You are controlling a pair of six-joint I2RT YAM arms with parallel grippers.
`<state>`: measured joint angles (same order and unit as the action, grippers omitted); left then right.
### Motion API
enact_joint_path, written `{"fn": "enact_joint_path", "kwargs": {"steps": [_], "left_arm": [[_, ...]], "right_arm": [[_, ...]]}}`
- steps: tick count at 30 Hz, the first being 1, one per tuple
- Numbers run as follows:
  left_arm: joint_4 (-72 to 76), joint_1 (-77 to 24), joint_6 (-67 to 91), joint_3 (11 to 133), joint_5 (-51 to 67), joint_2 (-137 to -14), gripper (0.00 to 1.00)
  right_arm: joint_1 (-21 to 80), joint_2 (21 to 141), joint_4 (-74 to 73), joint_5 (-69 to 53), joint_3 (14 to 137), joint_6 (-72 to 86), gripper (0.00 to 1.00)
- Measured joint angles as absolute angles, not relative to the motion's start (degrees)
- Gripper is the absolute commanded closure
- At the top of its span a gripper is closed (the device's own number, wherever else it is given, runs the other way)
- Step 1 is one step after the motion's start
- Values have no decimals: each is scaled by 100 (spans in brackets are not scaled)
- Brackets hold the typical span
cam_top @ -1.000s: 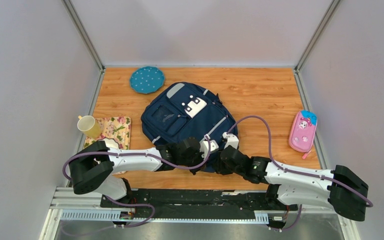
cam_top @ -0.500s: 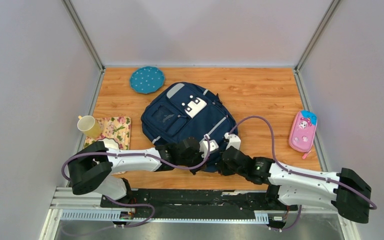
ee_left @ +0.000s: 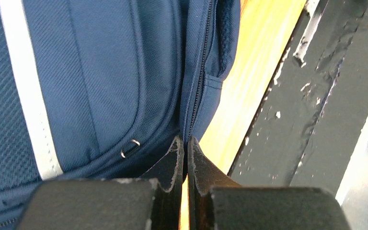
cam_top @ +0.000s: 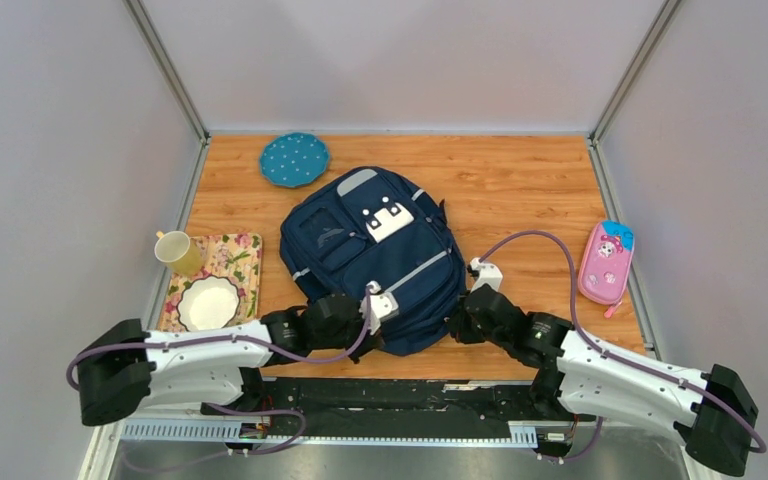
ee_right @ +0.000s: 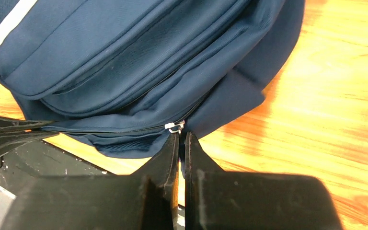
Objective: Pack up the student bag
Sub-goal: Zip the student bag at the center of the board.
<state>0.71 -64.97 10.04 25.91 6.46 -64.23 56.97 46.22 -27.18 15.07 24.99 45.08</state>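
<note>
The student bag point(cam_top: 365, 250), navy with a light-grey stripe and a white patch, lies flat in the middle of the wooden table. My left gripper point(cam_top: 392, 338) is at its near bottom edge. In the left wrist view this gripper point(ee_left: 186, 142) is shut on the fabric edge right by the zipper line point(ee_left: 199, 91). My right gripper point(cam_top: 454, 325) is at the bag's near right corner. In the right wrist view it point(ee_right: 181, 136) is shut just under the silver zipper slider point(ee_right: 175, 127), with the dark pull tab pinched between the fingers.
A teal dotted plate point(cam_top: 294, 159) lies behind the bag. At the left stand a yellow mug point(cam_top: 176, 251) and a floral mat point(cam_top: 235, 255) carrying a white bowl point(cam_top: 208, 302). A pink pencil case point(cam_top: 606, 262) lies at the right. The black base rail point(ee_left: 292, 96) runs just past the table's near edge.
The right gripper has shut at the zipper. Both arms moved apart, the left one leftwards, uncovering the white bowl. The bag shifted and turned slightly.
</note>
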Motion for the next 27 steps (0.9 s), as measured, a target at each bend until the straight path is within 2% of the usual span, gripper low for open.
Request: {"fn": "enact_joint_path", "kwargs": {"steps": [2, 3, 5, 6, 9, 12, 16, 27], "left_arm": [[-67, -6497, 1081, 2335, 495, -5946, 100], [-152, -6497, 1135, 2224, 419, -5695, 86], [-360, -6506, 1260, 2005, 235, -5140, 65], [-565, -6512, 1339, 1944, 119, -4842, 51], [-1234, -6512, 1474, 1918, -123, -4204, 38], [-1597, -6512, 1492, 2106, -200, -4082, 34], [-1492, -6512, 1358, 2794, 1, -4604, 30], [-351, -6530, 764, 4193, 1076, -7472, 28]], "right_arm": [[5621, 4648, -2679, 1420, 2499, 4473, 100], [5601, 4650, -2665, 1385, 2499, 4473, 100], [5590, 4628, -2558, 1260, 2473, 4475, 100], [5588, 4611, -2519, 1201, 2447, 4466, 100], [5496, 4556, -2497, 1155, 2298, 4451, 100], [5468, 4560, -2436, 1076, 2231, 4449, 100], [5483, 4563, -2410, 1057, 2231, 4423, 100], [5498, 4427, -2418, 1035, 2200, 4407, 100]]}}
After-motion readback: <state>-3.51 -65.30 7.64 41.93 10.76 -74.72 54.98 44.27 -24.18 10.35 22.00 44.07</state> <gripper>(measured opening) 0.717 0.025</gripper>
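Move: The left fingers still pinch the stretched end of the bag's zip seam; the stretch to take next lies about 6 cm to their right, 2 cm ahead and 1 cm lower. The zipper pull, already between the right fingertips, is some 18 cm right of the left hand and 4 cm ahead, about level. The bag's reflective strip lies roughly 20 cm ahead of the left hand and 12 cm to its right. Draw the left gripper some 6 cm farther left, opening it wide to let go of the seam end, then lift it clear and swing back right about 11 cm, the wrist turning some 15 degrees clockwise. Finish by sinking about 3 cm, open fingers above and astride the seam nearer the right hand. Keep the right gripper pinching the zipper pull nearly in place. ##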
